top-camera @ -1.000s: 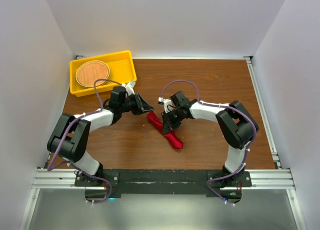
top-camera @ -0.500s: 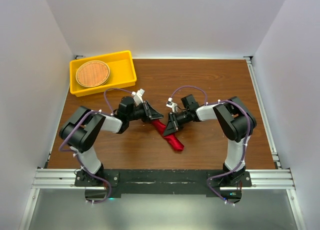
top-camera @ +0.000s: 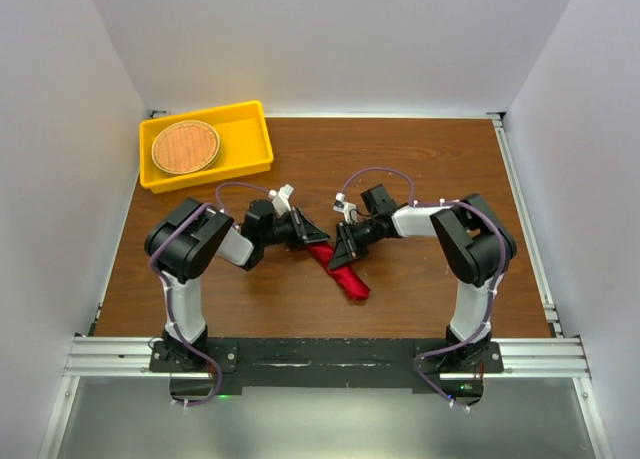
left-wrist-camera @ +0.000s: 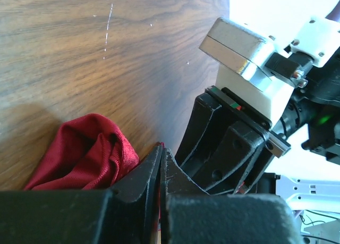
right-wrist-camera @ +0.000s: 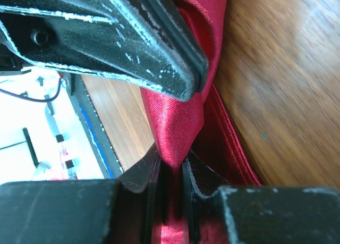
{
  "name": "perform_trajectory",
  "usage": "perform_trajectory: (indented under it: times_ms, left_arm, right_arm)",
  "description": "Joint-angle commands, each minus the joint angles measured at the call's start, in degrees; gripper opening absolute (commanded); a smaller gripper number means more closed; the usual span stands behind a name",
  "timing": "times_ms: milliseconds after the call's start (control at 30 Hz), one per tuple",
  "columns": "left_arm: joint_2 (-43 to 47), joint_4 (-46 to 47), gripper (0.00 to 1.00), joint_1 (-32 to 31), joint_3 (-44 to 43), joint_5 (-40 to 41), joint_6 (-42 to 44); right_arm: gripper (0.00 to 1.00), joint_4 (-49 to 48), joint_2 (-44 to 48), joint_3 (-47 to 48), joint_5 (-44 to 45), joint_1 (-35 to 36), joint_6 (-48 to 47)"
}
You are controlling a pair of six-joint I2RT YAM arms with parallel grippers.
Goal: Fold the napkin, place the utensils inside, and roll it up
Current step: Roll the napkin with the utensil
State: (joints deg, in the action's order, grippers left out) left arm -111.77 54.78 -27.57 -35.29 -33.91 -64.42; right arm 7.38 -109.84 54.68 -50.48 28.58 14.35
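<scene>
The red napkin (top-camera: 347, 278) lies as a narrow bunched roll on the brown table, near the middle. My left gripper (top-camera: 322, 241) comes at its upper end from the left, and my right gripper (top-camera: 338, 260) comes from the right, tips almost touching. In the left wrist view my left gripper (left-wrist-camera: 160, 148) is shut with a thin red edge of napkin (left-wrist-camera: 79, 156) between its jaws. In the right wrist view my right gripper (right-wrist-camera: 170, 161) is shut on a raised fold of napkin (right-wrist-camera: 175, 116) that runs up to the left gripper's fingers (right-wrist-camera: 133, 36). The fork is hidden.
A yellow bin (top-camera: 250, 129) stands at the back left of the table with the round woven mat (top-camera: 185, 146) in it. White walls close in the table on three sides. The arm bases sit on the black rail at the near edge.
My left gripper has moved right and nearer, down to the napkin's upper end. My right gripper has turned but stayed in about the same place. The napkin roll lies about where it was.
</scene>
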Motion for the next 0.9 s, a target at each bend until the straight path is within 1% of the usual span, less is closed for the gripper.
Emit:
perform_trajectory:
  times_ms: [0, 33, 67, 100, 233, 333, 500, 633, 700, 800, 833, 867]
  left_arm:
    - [-1.3, -1.3, 0.06, 0.0, -1.4, 1.6, 2.5]
    - [-1.3, -2.1, 0.06, 0.0, -1.8, 1.6, 2.6]
    - [-1.2, -3.0, 0.05, 0.0, -2.3, 1.6, 3.2]
    - [-1.2, -4.7, 0.05, 0.0, -2.6, 1.6, 3.4]
    - [-1.0, -8.6, 0.04, 0.0, -4.0, 1.9, 4.4]
    - [-0.9, -9.8, 0.04, -0.1, -4.8, 1.9, 4.3]
    - [-0.8, -13.1, 0.04, 0.0, -6.7, 1.7, 5.0]
    - [-0.7, -15.1, 0.03, -0.1, -7.8, 1.5, 5.7]
    - [-0.6, -16.8, 0.03, -0.1, -8.5, 1.2, 6.0]
    - [-0.6, -18.4, 0.03, -0.1, -9.4, 0.9, 6.2]
    - [-0.5, -18.6, 0.04, 0.0, -9.7, 0.8, 6.2]
    - [-0.4, -19.4, 0.03, -0.1, -10.0, 0.7, 6.3]
  right_arm:
    - [0.23, 10.4, 2.6, 2.0, 9.2, -0.2, -2.7]
    - [0.26, 11.6, 3.8, 2.3, 10.0, -0.1, -3.2]
    - [0.30, 14.0, 4.6, 2.7, 12.8, -0.1, -3.4]
    - [0.36, 15.4, 5.4, 3.1, 13.8, -0.1, -3.8]
    - [0.45, 20.8, 9.1, 4.1, 18.1, 0.2, -4.9]
    - [0.48, 23.6, 12.1, 3.5, 20.9, 1.0, -5.0]
    - [0.49, 25.9, 15.5, 0.6, 25.4, 1.6, -4.2]
    - [0.49, 27.8, 18.9, -1.9, 32.1, 1.7, -2.5]
    - [0.49, 29.4, 20.5, -1.6, 33.9, 2.6, -1.6]
    - [0.50, 30.9, 21.5, 2.0, 36.0, 5.2, -2.5]
    - [0.51, 30.9, 21.5, 3.0, 36.8, 6.4, -3.1]
    - [0.55, 31.2, 21.3, 4.0, 39.1, 8.7, -4.1]
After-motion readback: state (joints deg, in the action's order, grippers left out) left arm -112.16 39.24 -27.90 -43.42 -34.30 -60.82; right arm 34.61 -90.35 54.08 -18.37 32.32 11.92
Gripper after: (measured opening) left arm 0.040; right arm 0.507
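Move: The right fingers pinch the middle of the rolled napkin. Its near end lies about 6 cm to their right and 5 cm back, a centimetre lower; its far end is roughly 7 cm ahead and 4 cm to the left, at about their height. From the left fingertips, already nearly shut on the roll, that far end is some 2 cm ahead and 2 cm left, while the near end is about 10 cm back and 7 cm right, some 3 cm lower. Open the right gripper to about half, letting go of the napkin roll's middle, and carry it some 8 cm right along the roll towards its near end, rising slightly and drawing back a little, while tipping the fingers about 30 degrees steeper downward until they straddle the roll. Keep the left fingers nearly shut on the roll's far part, easing barely a centimetre forward and right. ##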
